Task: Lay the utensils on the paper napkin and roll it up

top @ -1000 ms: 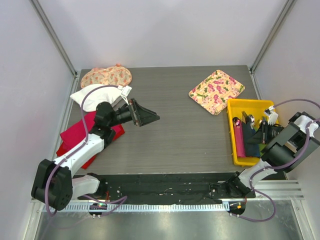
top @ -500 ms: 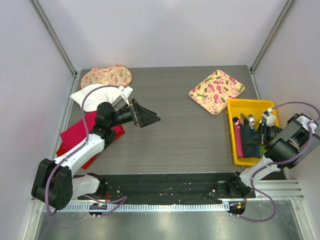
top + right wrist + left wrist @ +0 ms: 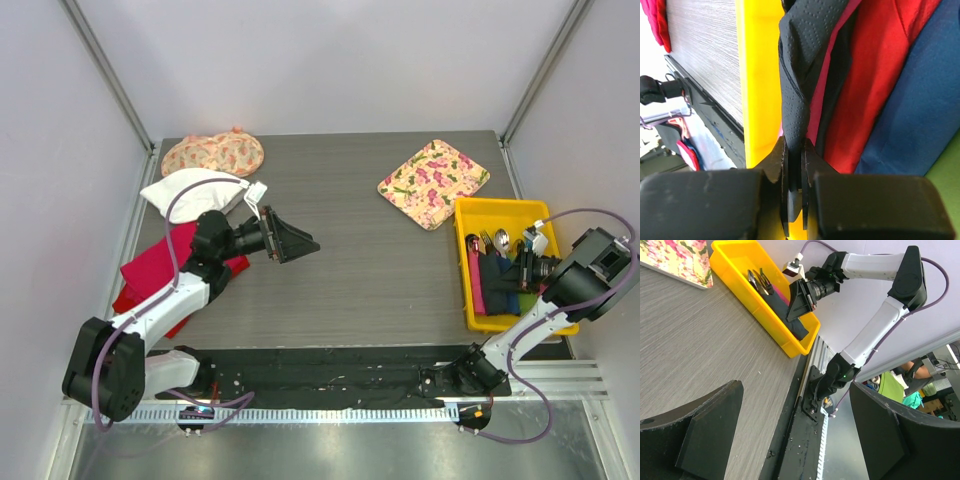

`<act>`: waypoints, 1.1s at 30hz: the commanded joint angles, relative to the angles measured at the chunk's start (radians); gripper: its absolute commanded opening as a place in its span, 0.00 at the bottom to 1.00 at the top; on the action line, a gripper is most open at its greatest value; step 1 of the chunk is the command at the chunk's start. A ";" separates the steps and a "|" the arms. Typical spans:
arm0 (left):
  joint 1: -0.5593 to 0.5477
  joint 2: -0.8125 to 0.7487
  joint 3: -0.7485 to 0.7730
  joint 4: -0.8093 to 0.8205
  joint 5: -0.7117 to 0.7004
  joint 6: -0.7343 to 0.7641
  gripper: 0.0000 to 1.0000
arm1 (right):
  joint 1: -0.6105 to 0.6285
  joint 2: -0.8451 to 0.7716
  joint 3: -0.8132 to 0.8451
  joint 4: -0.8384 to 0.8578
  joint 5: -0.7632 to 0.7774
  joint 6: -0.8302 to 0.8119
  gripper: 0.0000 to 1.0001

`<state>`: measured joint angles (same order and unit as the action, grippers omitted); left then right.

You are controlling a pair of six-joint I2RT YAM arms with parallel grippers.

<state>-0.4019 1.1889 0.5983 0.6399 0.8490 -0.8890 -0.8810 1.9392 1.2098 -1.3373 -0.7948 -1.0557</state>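
Note:
The dark paper napkin (image 3: 792,95) hangs pinched between my right gripper's (image 3: 795,165) shut jaws, inside the yellow bin (image 3: 463,262) at the right of the table. From above, my right gripper (image 3: 522,272) is over the bin's middle with the paper napkin (image 3: 500,285) below it. The utensils (image 3: 493,240) lie at the bin's far end, and the left wrist view shows the utensils (image 3: 759,281) too. My left gripper (image 3: 287,240) hovers open over the table's left half, nothing between its fingers (image 3: 705,435).
A red sheet (image 3: 870,75) and a blue sheet (image 3: 922,100) lie in the bin beside the dark one. A floral cloth (image 3: 433,182) sits at back right. A second floral cloth (image 3: 212,153), a white pouch (image 3: 190,190) and a red cloth (image 3: 150,272) sit at left.
My right wrist has swung slightly toward the near edge, still pinching the dark napkin in the bin. My left gripper has sunk a little.

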 commanded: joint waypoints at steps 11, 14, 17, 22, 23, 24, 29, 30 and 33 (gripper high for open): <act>-0.002 0.021 -0.002 0.095 0.002 -0.008 0.92 | -0.006 0.006 -0.036 0.151 0.095 0.201 0.09; -0.002 0.028 -0.002 0.102 0.002 -0.013 0.92 | -0.006 0.007 -0.042 0.185 0.124 0.218 0.14; -0.002 0.032 -0.003 0.107 0.002 -0.014 0.92 | -0.009 0.012 -0.035 0.191 0.138 0.224 0.20; -0.002 0.034 -0.005 0.113 0.002 -0.019 0.92 | -0.009 -0.006 -0.021 0.190 0.160 0.233 0.35; -0.002 0.032 -0.006 0.115 0.002 -0.021 0.92 | -0.012 -0.009 -0.016 0.190 0.166 0.235 0.36; -0.003 0.032 -0.006 0.119 0.002 -0.022 0.92 | -0.012 -0.016 -0.015 0.190 0.169 0.237 0.36; -0.003 0.037 -0.018 0.142 0.002 -0.034 0.92 | -0.012 -0.032 0.011 0.167 0.178 0.235 0.41; -0.002 0.038 -0.018 0.147 0.002 -0.037 0.92 | -0.012 -0.037 0.013 0.164 0.183 0.235 0.41; -0.002 0.040 -0.028 0.164 0.004 -0.050 0.92 | -0.012 -0.045 0.025 0.155 0.184 0.237 0.47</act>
<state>-0.4019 1.2240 0.5816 0.7238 0.8486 -0.9218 -0.8799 1.9392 1.1938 -1.2133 -0.6731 -0.8089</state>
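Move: The right hand already grips the dark rolled napkin inside the yellow bin; its resting place beside the pink roll is about 3 cm to the left, level fore and aft, and 4 cm below. The pink roll lies some 8 cm left and 1 cm back, the blue roll roughly 1 cm right and 2 cm back, both about 4 cm lower. From the idle left hand, that resting place is about 46 cm to the right, 3 cm back and some 22 cm below. Still pinching the dark napkin roll, the right hand lowers it about 2 cm into the bin between the pink and blue rolls, the wrist rolling some 10 degrees so its forward side dips, with a slight clockwise turn. The fingers then open to nearly half and let go of the roll while the hand eases about 1 cm to the right. ##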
